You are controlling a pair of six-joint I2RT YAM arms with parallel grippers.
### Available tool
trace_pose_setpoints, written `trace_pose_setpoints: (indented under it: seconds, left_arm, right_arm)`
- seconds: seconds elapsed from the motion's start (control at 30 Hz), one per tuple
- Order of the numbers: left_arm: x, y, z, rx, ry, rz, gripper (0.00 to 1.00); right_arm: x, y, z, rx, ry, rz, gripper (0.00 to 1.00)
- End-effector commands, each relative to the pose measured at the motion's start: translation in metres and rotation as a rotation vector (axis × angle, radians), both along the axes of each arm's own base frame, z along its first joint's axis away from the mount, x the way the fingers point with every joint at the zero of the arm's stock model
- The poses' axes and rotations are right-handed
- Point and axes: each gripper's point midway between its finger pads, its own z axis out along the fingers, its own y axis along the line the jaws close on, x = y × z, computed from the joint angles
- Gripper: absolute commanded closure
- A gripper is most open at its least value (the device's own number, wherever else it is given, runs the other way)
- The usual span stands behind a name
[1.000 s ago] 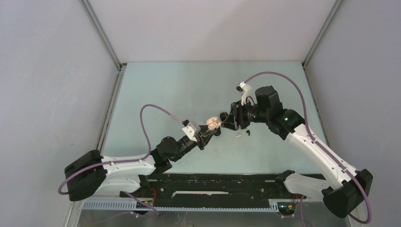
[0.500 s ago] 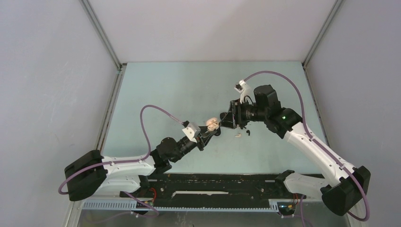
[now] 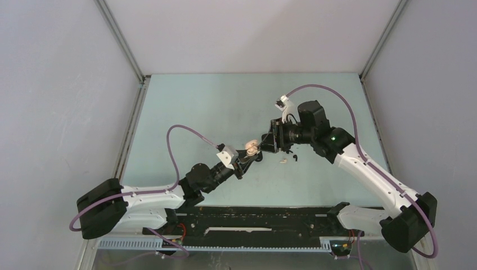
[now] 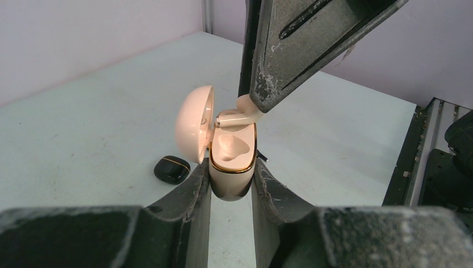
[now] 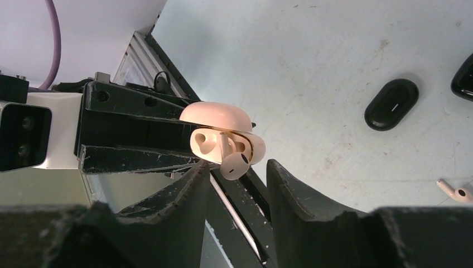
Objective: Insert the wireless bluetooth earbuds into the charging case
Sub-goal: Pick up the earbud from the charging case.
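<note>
My left gripper [image 4: 231, 177] is shut on a cream charging case [image 4: 233, 162] with a gold rim, held above the table with its lid [image 4: 192, 123] swung open. One cream earbud [image 5: 234, 163] lies across the case between the two slots, its head sticking out. My right gripper [image 5: 239, 165] is at the case [image 5: 203, 142], open, one finger on each side of that earbud's head, with a gap on the right side. From above, both grippers [image 3: 254, 153] [image 3: 265, 144] meet at the case [image 3: 251, 147]. A second light earbud [image 5: 456, 192] lies loose on the table.
A black pebble-shaped case [image 5: 391, 104] lies on the table below, and another black one [image 5: 464, 78] shows at the frame's edge. The left wrist view shows a black case [image 4: 172, 169] beside my fingers. From above, the loose earbud [image 3: 283, 160] and a small dark item [image 3: 295, 157] lie right of the grippers.
The right arm has shifted a little left, toward the held case, and its jaws have narrowed slightly. The left arm and the case have stayed still.
</note>
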Motion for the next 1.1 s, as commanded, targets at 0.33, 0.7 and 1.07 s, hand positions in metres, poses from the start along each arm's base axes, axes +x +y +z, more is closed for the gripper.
trace_pose_setpoints:
  seconds: [0.33,0.7,1.07]
  left_arm:
    - [0.000,0.001,0.017,-0.044,-0.047,0.010,1.00]
    - [0.001,0.002,0.013,-0.036,-0.041,0.017,1.00]
    - [0.000,0.003,-0.003,0.009,-0.019,0.014,1.00]
  right_arm:
    - [0.006,0.011,0.021,0.042,-0.047,0.006,0.64]
    - [0.005,0.002,0.024,0.035,-0.086,0.012,0.91]
    - [-0.007,-0.027,0.049,-0.177,-0.570,0.267,1.00]
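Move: The earbud in the case is almost between the right gripper's open fingers, some 1 cm farther left and level in height. The charging case's middle is about 2 cm left of and 2 cm below the right hand. On the table roughly 20 cm below it, the black oval case lies about 6 cm ahead and the black round case 13 cm ahead, 4 cm right. From the left hand, the earbud sits about 3 cm up, 1 cm ahead and 2 cm right. Ease the right gripper about half a centimetre left onto the earbud and close its fingers until they pinch it. Then draw it about 2 cm back to the right and up some 1.5 cm, away from the case, rolling the hand about 15 degrees so its forward side rises. Keep the left gripper's hold on the open case almost still. ##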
